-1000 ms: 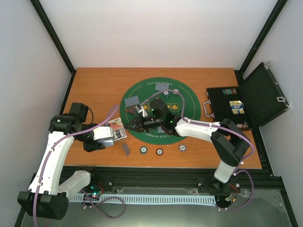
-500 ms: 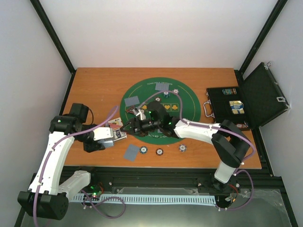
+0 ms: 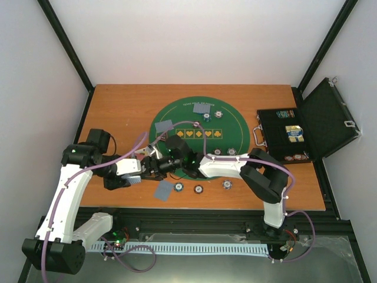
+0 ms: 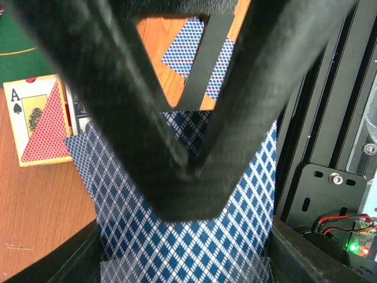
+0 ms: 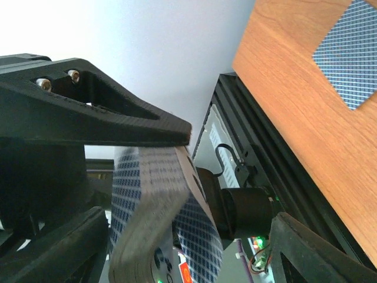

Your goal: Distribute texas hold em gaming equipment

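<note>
My left gripper (image 3: 137, 173) is shut on a deck of blue-backed playing cards (image 4: 194, 236), just off the green mat's left edge. My right gripper (image 3: 153, 164) reaches left to that deck, jaws open on either side of it; the deck (image 5: 147, 224) fills only part of the right wrist view. One card (image 3: 165, 189) lies face down on the wood near the front edge. Two more cards (image 3: 165, 125) (image 3: 203, 108) lie on the mat (image 3: 235, 132). Poker chips (image 3: 199, 189) (image 3: 227, 184) (image 3: 178, 187) sit along the front, others (image 3: 224, 151) on the mat.
A card box (image 4: 38, 121) with an ace of spades and a red triangle lies beside the deck. The black hinged case (image 3: 291, 138) stands open at the right with chips inside. The black frame rail (image 3: 200, 215) runs along the table's near edge.
A card has come to rest flat on the wood by the front chips. My right gripper swung left from the mat to the deck and opened. The left gripper kept still.
</note>
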`<state>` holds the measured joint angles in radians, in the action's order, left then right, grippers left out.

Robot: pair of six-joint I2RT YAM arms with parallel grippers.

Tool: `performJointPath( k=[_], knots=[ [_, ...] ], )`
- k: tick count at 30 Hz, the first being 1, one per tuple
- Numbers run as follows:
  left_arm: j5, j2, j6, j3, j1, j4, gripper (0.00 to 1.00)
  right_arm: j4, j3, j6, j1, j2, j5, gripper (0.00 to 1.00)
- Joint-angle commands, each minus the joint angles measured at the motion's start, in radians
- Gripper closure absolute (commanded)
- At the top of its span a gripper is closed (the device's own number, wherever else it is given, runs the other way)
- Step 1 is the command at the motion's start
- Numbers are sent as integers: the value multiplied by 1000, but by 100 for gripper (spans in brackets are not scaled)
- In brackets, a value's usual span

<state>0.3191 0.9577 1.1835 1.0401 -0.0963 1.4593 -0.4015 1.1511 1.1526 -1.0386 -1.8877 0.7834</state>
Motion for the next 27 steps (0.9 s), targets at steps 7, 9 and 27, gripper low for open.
performJointPath(
  k=[7,9,27],
  knots=[
    [32,-21,25,11,1,-13,99,-257,39,163,-39,-73,17,40],
    [31,-26,25,8,1,-15,99,-297,20,192,-41,-75,13,49],
    [18,-56,69,-80,0,-16,0,-321,-10,225,-41,-31,8,97]
  ],
)
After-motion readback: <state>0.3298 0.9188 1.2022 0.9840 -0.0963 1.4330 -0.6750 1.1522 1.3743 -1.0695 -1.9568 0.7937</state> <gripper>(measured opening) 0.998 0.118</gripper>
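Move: The deck is still held in the left hand, its middle practically at that hand's fingertips. The right hand's open fingers are just around its near end, with the deck's middle about 4 cm to that hand's left and 1 cm higher. Some 16 cm below the right hand, the dealt cards lie 2 cm back and 5 cm right, the card boxes 8 cm ahead and 3 cm left, and the blue chips 1 cm back and 11 cm right. The right hand eases about 2 cm farther left onto the deck and rises some 2 cm while tilting by roughly 10 degrees, its fingers closing from wide open until they pinch the deck across its thickness. The left hand holds the deck almost still until that grip is shut, then spreads its fingers fully to let go of the deck's sides and begins to sink, by about 1 cm. ##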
